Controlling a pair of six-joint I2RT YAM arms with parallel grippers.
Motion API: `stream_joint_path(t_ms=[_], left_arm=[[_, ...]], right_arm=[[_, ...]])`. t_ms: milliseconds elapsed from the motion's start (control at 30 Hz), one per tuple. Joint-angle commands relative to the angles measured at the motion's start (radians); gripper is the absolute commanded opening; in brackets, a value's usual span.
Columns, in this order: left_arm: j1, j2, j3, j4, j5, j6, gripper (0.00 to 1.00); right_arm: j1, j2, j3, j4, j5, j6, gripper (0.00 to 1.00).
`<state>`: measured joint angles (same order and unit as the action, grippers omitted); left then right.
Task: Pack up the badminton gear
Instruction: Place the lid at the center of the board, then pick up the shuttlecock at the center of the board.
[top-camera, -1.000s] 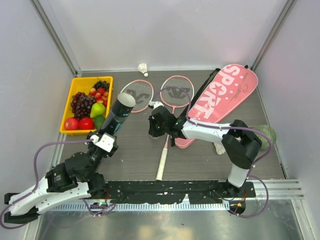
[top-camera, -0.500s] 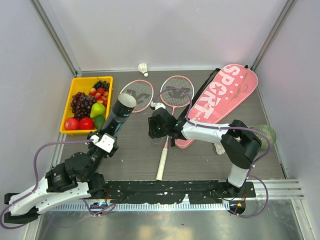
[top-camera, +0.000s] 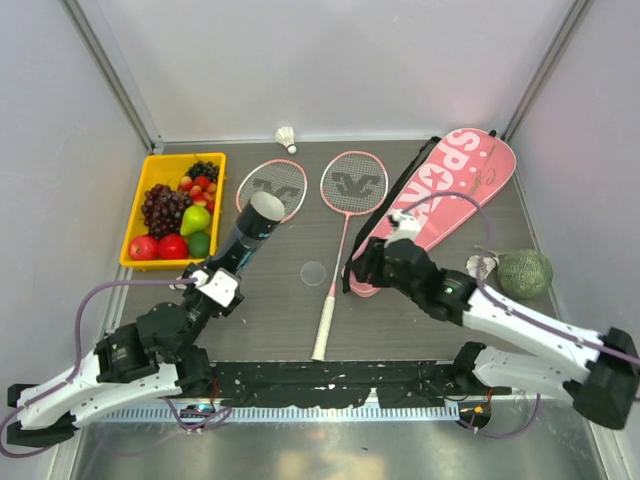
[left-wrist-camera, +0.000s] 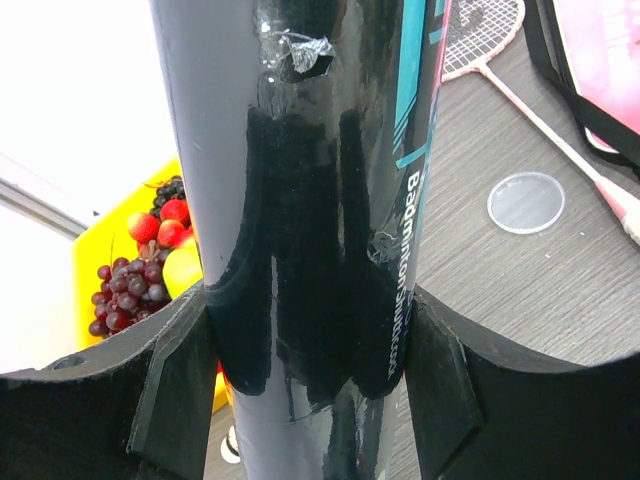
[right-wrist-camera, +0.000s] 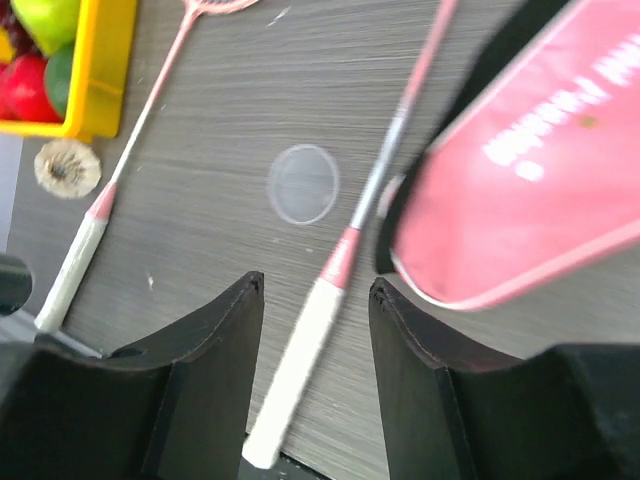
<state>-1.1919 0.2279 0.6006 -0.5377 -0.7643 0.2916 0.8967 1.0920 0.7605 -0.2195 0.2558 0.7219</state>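
My left gripper (top-camera: 215, 285) is shut on the long dark tube (top-camera: 245, 235), held tilted with its open mouth up; in the left wrist view the tube (left-wrist-camera: 300, 150) fills the space between the jaws of the gripper (left-wrist-camera: 310, 330). My right gripper (top-camera: 360, 270) is open and empty, hovering above the white handle (right-wrist-camera: 300, 370) of the right racket (top-camera: 353, 183). The left racket (top-camera: 272, 188) lies beside it. The pink SPORT bag (top-camera: 450, 185) lies at the right. A white shuttlecock (top-camera: 287, 137) sits at the back wall, and another (right-wrist-camera: 65, 167) lies near the tray.
A clear round lid (top-camera: 314, 272) lies on the table between the tube and the right racket's shaft. The yellow fruit tray (top-camera: 140, 205) stands at the left. A green netted ball (top-camera: 525, 272) sits at the right with a white feathery thing (top-camera: 481, 266) beside it.
My right arm has swung back to the right, away from the tube, uncovering the clear lid on the table. The tube's mouth has shifted slightly to the right.
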Motion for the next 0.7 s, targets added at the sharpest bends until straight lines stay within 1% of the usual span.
stream_joint_path(t_ms=[0, 133, 167, 200, 267, 333, 400, 533, 667], left_arm=[[-0.002, 0.024, 0.025, 0.031, 0.026, -0.012, 0.0], [-0.002, 0.039, 0.033, 0.022, 0.042, -0.017, 0.0], [-0.002, 0.042, 0.031, 0.021, 0.048, -0.017, 0.0], [0.0, 0.045, 0.031, 0.021, 0.052, -0.019, 0.0], [-0.002, 0.047, 0.033, 0.019, 0.062, -0.019, 0.0], [0.0, 0.053, 0.031, 0.021, 0.065, -0.019, 0.0], [0.0, 0.056, 0.031, 0.019, 0.063, -0.019, 0.0], [0.0, 0.063, 0.03, 0.019, 0.065, -0.02, 0.0], [0.0, 0.067, 0.03, 0.016, 0.066, -0.02, 0.0]], right_arm=[[-0.019, -0.255, -0.113, -0.188, 0.23, 0.169, 0.52], [-0.056, -0.455, -0.182, -0.375, 0.359, 0.27, 0.52], [-0.062, -0.483, -0.193, -0.404, 0.412, 0.305, 0.52], [-0.074, -0.529, -0.199, -0.464, 0.439, 0.319, 0.52], [-0.103, -0.564, -0.211, -0.536, 0.49, 0.359, 0.52], [-0.142, -0.576, -0.216, -0.602, 0.511, 0.39, 0.51], [-0.183, -0.578, -0.225, -0.633, 0.519, 0.401, 0.51], [-0.271, -0.56, -0.24, -0.635, 0.482, 0.376, 0.51], [-0.295, -0.537, -0.253, -0.621, 0.482, 0.37, 0.5]])
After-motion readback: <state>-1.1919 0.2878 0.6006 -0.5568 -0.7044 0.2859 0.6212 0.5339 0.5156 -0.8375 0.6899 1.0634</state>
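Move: The right hand, open and empty, goes for the nearer shuttlecock on the right side of the board, roughly 20 cm to its right, 2 cm back and 9 cm below. A second shuttlecock lies about 32 cm to its right and 5 cm ahead; the pink bag's near end is almost beneath it, some 2 cm right. The laid-down lid is about 12 cm left and 4 cm ahead. From the left hand, the nearer shuttlecock is some 52 cm right, 4 cm ahead and 18 cm lower. With the left fingers still gripping the tube and easing it a couple of centimetres right and down, the right hand swings about 22 cm to the right, away from the lid and past the bag's near end, towards the nearer shuttlecock. It draws back slightly, sinks some 5 cm mostly in the second half, and turns about 45 degrees clockwise, fingers staying half open and touching nothing. ##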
